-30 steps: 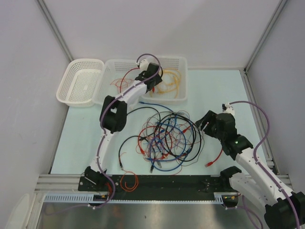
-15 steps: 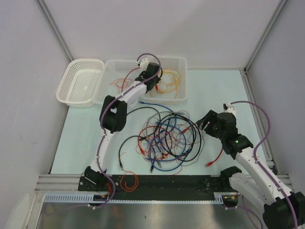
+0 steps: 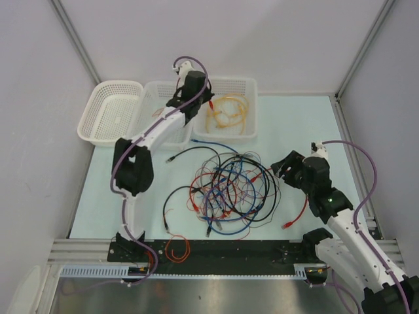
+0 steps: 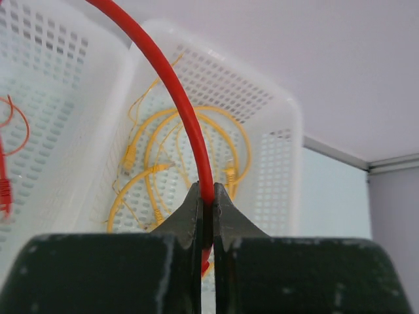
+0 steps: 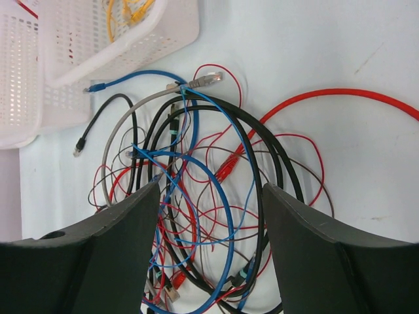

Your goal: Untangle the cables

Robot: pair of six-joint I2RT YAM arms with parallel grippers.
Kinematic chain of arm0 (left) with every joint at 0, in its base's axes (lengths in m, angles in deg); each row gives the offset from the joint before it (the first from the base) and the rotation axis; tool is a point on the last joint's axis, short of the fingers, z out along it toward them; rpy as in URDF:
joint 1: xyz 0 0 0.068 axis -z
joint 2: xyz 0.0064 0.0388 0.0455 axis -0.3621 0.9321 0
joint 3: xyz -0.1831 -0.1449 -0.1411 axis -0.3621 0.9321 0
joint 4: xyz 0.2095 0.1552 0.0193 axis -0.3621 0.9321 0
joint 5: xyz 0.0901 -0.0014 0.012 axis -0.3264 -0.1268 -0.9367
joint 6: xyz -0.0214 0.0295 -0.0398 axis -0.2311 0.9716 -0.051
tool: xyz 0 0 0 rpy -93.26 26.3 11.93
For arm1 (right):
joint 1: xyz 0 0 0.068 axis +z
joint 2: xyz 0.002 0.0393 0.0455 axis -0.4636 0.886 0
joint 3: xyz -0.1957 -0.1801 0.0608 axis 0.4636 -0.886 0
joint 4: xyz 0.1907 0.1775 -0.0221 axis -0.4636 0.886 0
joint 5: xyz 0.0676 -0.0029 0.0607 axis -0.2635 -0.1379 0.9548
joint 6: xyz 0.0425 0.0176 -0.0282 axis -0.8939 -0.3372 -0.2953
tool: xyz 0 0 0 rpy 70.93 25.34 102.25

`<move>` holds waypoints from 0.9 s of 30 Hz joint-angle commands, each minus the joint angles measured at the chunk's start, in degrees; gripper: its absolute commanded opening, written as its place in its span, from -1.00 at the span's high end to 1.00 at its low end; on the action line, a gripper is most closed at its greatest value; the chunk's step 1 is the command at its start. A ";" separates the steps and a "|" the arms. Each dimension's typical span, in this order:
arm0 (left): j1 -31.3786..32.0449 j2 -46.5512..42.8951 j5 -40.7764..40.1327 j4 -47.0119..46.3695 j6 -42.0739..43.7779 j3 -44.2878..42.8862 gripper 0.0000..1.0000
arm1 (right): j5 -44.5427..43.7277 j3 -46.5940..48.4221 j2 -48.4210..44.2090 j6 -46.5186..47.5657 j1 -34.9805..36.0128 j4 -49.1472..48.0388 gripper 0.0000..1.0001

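The cables (image 3: 229, 190) lie as a tangle of red, blue, black and grey loops on the table's middle, also seen in the right wrist view (image 5: 196, 196). My right gripper (image 3: 283, 167) (image 5: 211, 188) hovers open above the tangle's right side, with nothing between its fingers. My left gripper (image 3: 201, 97) (image 4: 205, 190) is raised over the white baskets at the back and is shut on a red cable (image 4: 177, 104) that arcs up and away to the left. Below it, yellow cables (image 4: 170, 163) lie coiled in the right basket (image 4: 288, 111).
Three white baskets stand at the back: an empty left one (image 3: 111, 111), a middle one (image 3: 160, 98) with red and orange wire (image 4: 13, 131), and the right one (image 3: 249, 88). Loose cables: orange (image 3: 177, 248) near the front rail, red (image 3: 298, 212) at right, blue (image 3: 209, 142), black (image 3: 186, 154).
The left gripper closed on the red cable, then rose above the baskets. The right arm shifted only slightly.
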 commanded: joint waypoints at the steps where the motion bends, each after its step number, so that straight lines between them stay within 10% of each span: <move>1: -4.64 -12.00 5.09 -0.98 3.14 2.45 1.00 | 1.35 0.16 -1.53 -1.07 -0.19 0.07 -0.37; 18: -13.53 -17.28 11.07 3.53 12.64 20.46 1.00 | 2.40 0.16 -1.27 -1.15 0.16 1.04 -0.37; 27: -13.45 -22.02 7.74 4.74 15.71 15.65 1.00 | 2.31 0.16 -1.09 -0.72 0.07 1.04 -0.37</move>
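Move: The left hand still holds the red cable above the left part of the yellow cables' basket. The middle basket it is bound for is centred about 18 cm to its left, nearly level and 12 cm lower. The thin red cable in there lies some 17 cm left and 15 cm down; the yellow cables lie about 8 cm right, 1 cm ahead and 15 cm down. The middle basket is roughly 43 cm left, 30 cm ahead and 6 cm below the right hand. Up and to its left in a quick arc, the left hand clears the wall between the baskets about 10 cm above its start, then drops about 14 cm to hover over the right part of the middle basket, drawing back some 6 cm as well. Its fingers stay shut on the red cable, and the wrist rocks back before tipping down. ##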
